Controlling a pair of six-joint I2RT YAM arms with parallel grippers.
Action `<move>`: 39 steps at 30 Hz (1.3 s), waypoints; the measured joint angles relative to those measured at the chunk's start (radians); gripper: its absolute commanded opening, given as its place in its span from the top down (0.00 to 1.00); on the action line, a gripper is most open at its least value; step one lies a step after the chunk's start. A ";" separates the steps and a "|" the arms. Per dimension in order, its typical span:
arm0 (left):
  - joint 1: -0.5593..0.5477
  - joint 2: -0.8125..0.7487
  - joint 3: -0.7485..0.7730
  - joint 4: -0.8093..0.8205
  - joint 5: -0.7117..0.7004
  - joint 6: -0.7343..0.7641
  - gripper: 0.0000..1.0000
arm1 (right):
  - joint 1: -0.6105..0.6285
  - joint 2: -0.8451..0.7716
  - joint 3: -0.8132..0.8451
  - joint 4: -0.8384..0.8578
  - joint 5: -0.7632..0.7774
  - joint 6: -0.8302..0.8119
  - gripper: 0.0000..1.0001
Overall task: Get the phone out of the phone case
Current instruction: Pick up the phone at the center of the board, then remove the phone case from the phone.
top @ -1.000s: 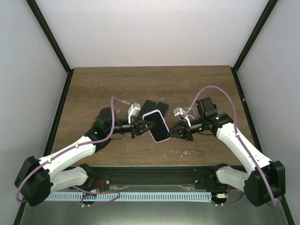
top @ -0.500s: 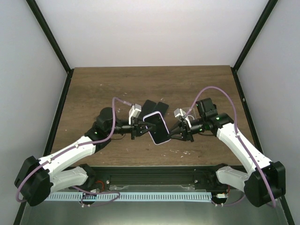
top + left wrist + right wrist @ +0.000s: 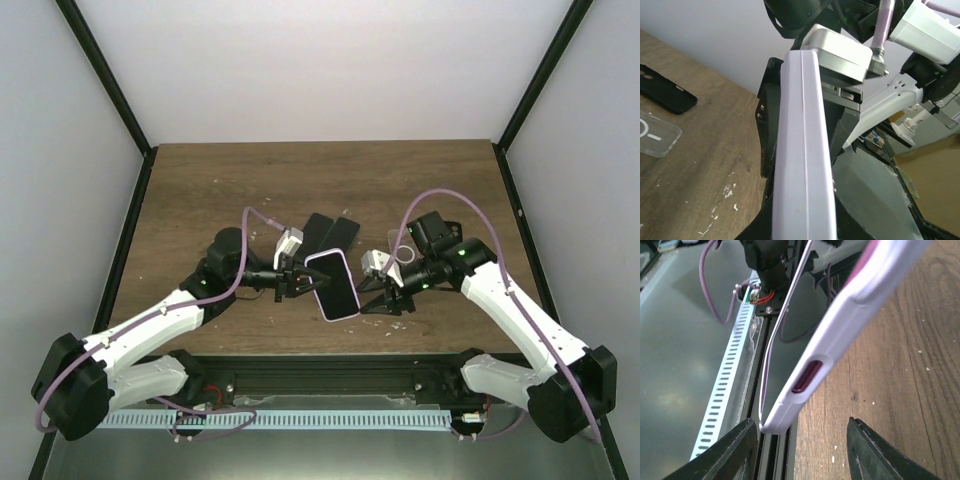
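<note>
The phone (image 3: 333, 285), dark screen up, sits in a lilac phone case (image 3: 345, 314) and hangs tilted above the table. My left gripper (image 3: 300, 281) is shut on the case's left long edge. In the left wrist view the case edge (image 3: 805, 150) runs up between the black jaws of that gripper (image 3: 805, 222). My right gripper (image 3: 374, 303) stands open just right of the phone and touches nothing. In the right wrist view the case's corner (image 3: 790, 405), with a magenta button in its cutout, floats above the gap of the right gripper (image 3: 802, 452).
Two black cases (image 3: 318, 228) (image 3: 343, 232) lie on the wooden table (image 3: 440, 190) behind the phone. The left wrist view shows a black case (image 3: 665, 90) and a clear case (image 3: 655, 132) on the wood. The table's near edge and metal rail (image 3: 725, 390) lie below the phone.
My right gripper has opened, let go of the phone's right edge and dropped back toward the near side. The left gripper keeps its hold, and the phone has shifted slightly.
</note>
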 measured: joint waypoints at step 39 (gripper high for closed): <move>0.010 0.179 0.065 0.157 0.230 -0.186 1.00 | 0.263 -0.127 -0.013 0.017 0.332 -0.039 0.91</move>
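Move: The left hand already grips the left side of the lavender-cased phone, whose middle lies about 3 cm to its right and 2 cm nearer the base. From the open right hand, that middle is some 6 cm left, 2 cm ahead and roughly level. On the board some 20 cm below the right hand, a black slab lies about 18 cm ahead and 2 cm left, and the clear case 15 cm ahead and 13 cm right. Right hand draws back about 3 cm, tilting and closing to pinch the case's right edge near its near corner. ##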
